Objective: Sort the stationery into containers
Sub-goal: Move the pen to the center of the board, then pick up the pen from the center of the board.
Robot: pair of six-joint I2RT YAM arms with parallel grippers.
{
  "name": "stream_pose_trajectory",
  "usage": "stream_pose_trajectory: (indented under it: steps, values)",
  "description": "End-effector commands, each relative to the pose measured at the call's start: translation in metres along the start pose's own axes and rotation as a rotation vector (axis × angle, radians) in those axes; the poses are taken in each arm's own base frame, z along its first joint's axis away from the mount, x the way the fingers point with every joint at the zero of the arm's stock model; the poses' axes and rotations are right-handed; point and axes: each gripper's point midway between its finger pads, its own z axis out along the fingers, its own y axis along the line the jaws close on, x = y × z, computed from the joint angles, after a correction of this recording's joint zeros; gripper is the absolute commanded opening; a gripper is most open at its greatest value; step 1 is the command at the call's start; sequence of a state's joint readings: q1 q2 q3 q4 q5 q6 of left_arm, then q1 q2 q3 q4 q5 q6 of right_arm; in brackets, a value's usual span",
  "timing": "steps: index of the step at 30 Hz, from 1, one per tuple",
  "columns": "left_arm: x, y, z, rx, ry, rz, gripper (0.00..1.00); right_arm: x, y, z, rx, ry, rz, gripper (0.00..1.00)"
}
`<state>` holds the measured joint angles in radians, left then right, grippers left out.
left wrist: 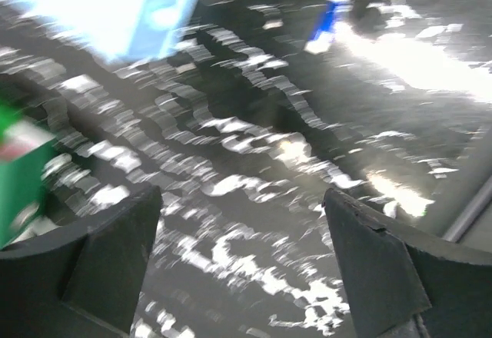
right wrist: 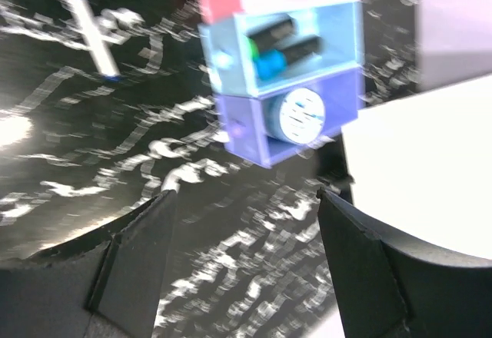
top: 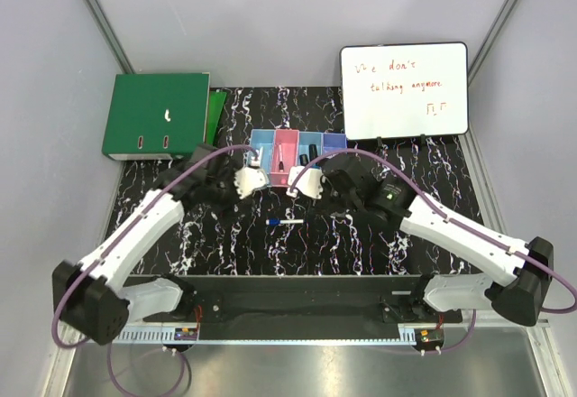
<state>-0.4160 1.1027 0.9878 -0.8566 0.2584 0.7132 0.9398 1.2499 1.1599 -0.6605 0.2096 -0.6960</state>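
The containers (top: pixel 297 149) are a joined row of small bins: light blue, pink, light blue, purple-blue. In the right wrist view the light blue bin (right wrist: pixel 338 27) holds two dark markers (right wrist: pixel 286 46), and the purple-blue bin (right wrist: pixel 238 123) holds a round blue-and-white roll (right wrist: pixel 301 114). A white pen with a blue cap (top: pixel 285 223) lies loose on the mat in front of the bins. My left gripper (top: pixel 251 180) hovers by the left bin, open and empty (left wrist: pixel 242 198). My right gripper (top: pixel 300 185) hangs by the purple-blue bin, open, with nothing between its fingers (right wrist: pixel 246 198).
A large green binder (top: pixel 155 115) lies at the back left. A whiteboard with red writing (top: pixel 404 90) lies at the back right, close to the purple-blue bin. The black marbled mat (top: pixel 361 244) covers the table. Grey walls enclose both sides.
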Motion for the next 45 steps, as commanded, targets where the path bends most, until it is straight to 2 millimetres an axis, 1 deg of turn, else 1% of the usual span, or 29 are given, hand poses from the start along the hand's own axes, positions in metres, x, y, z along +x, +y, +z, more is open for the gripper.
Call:
stream_pose_trajectory:
  steps: [1,2,3,4,5,7,8,9,12,16,20,22,23,26,28,33,36,38,39,40,41,43,44,45]
  values:
    - [-0.027,-0.016,0.030,0.110,-0.044,-0.046,0.89,0.011,-0.043,-0.014,0.192,0.075,-0.068,0.81]
    - [-0.031,-0.017,0.042,0.123,-0.038,-0.050,0.89,0.010,-0.048,-0.017,0.210,0.080,-0.076,0.81]
    - [-0.033,-0.017,0.047,0.129,-0.038,-0.062,0.89,0.006,-0.061,-0.024,0.251,0.082,-0.072,0.81]
    - [-0.035,-0.017,0.052,0.131,-0.035,-0.083,0.88,0.006,-0.067,-0.027,0.269,0.087,-0.067,0.81]
    - [-0.036,-0.016,0.063,0.135,-0.029,-0.090,0.88,0.008,-0.074,-0.030,0.287,0.096,-0.061,0.81]
    - [-0.035,-0.014,0.074,0.126,-0.012,-0.114,0.88,0.006,-0.090,-0.043,0.329,0.101,-0.075,0.81]
    - [-0.036,-0.015,0.083,0.133,-0.001,-0.116,0.88,0.007,-0.097,-0.046,0.343,0.109,-0.083,0.81]
    - [-0.037,-0.015,0.088,0.136,0.005,-0.122,0.87,0.004,-0.106,-0.055,0.369,0.103,-0.099,0.81]
    - [-0.040,-0.018,0.103,0.149,0.018,-0.128,0.85,-0.001,-0.120,-0.069,0.415,0.092,-0.089,0.81]
    - [-0.041,-0.025,0.125,0.149,0.044,-0.127,0.84,-0.002,-0.134,-0.082,0.460,0.098,-0.079,0.81]
    - [-0.034,-0.033,0.141,0.148,0.091,-0.112,0.82,-0.001,-0.149,-0.094,0.499,0.096,-0.064,0.80]
    - [-0.029,-0.035,0.148,0.147,0.108,-0.104,0.82,-0.001,-0.153,-0.096,0.507,0.092,-0.055,0.80]
    - [-0.027,-0.037,0.149,0.147,0.112,-0.100,0.82,-0.003,-0.156,-0.099,0.514,0.087,-0.050,0.80]
    - [-0.014,-0.040,0.157,0.139,0.144,-0.075,0.82,-0.006,-0.160,-0.102,0.524,0.078,-0.039,0.80]
    - [-0.011,-0.041,0.161,0.132,0.147,-0.059,0.81,-0.008,-0.162,-0.105,0.532,0.071,-0.036,0.80]
    - [0.001,-0.050,0.169,0.138,0.181,-0.006,0.76,-0.015,-0.172,-0.114,0.562,0.048,-0.029,0.79]
    - [0.007,-0.055,0.170,0.144,0.200,0.030,0.67,-0.019,-0.178,-0.118,0.579,0.038,-0.026,0.79]
    - [0.008,-0.057,0.170,0.148,0.200,0.038,0.54,-0.022,-0.182,-0.120,0.592,0.031,-0.020,0.78]
    - [0.007,-0.060,0.170,0.153,0.200,0.039,0.46,-0.021,-0.183,-0.121,0.599,0.031,-0.018,0.78]
    - [0.006,-0.060,0.169,0.153,0.199,0.040,0.33,-0.021,-0.184,-0.120,0.603,0.036,-0.025,0.78]
    - [0.004,-0.063,0.169,0.162,0.192,0.040,0.25,-0.020,-0.187,-0.123,0.617,0.035,-0.023,0.78]
    - [0.002,-0.066,0.169,0.165,0.191,0.044,0.05,-0.018,-0.189,-0.125,0.629,0.040,-0.025,0.78]
    - [0.001,-0.067,0.169,0.164,0.190,0.042,0.00,-0.017,-0.191,-0.127,0.638,0.040,-0.022,0.78]
    - [-0.001,-0.068,0.166,0.167,0.189,0.041,0.00,-0.016,-0.192,-0.128,0.644,0.045,-0.021,0.77]
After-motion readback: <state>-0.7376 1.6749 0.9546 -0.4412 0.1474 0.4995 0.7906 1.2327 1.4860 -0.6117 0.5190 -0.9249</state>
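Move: The pen lies flat on the table, its blue cap end towards me; its middle is about 15 cm to the right of my left hand, 1 cm ahead and 14 cm below. The divided box is centred roughly 19 cm beyond the pen and 3 cm farther right; the round tub in its right-hand compartment is some 19 cm beyond and 15 cm right of the pen. From my right hand, the pen is about 11 cm left, level fore and aft, 19 cm below. I drop my left hand about 14 cm while carrying it some 11 cm right to the pen's cap end, tipping the fingers more steeply down, then close them near the table and pinch the blue cap. Meanwhile my open right hand clears away from the pen, rising about 17 cm and drawing right and forward, its fingers tilting up. ##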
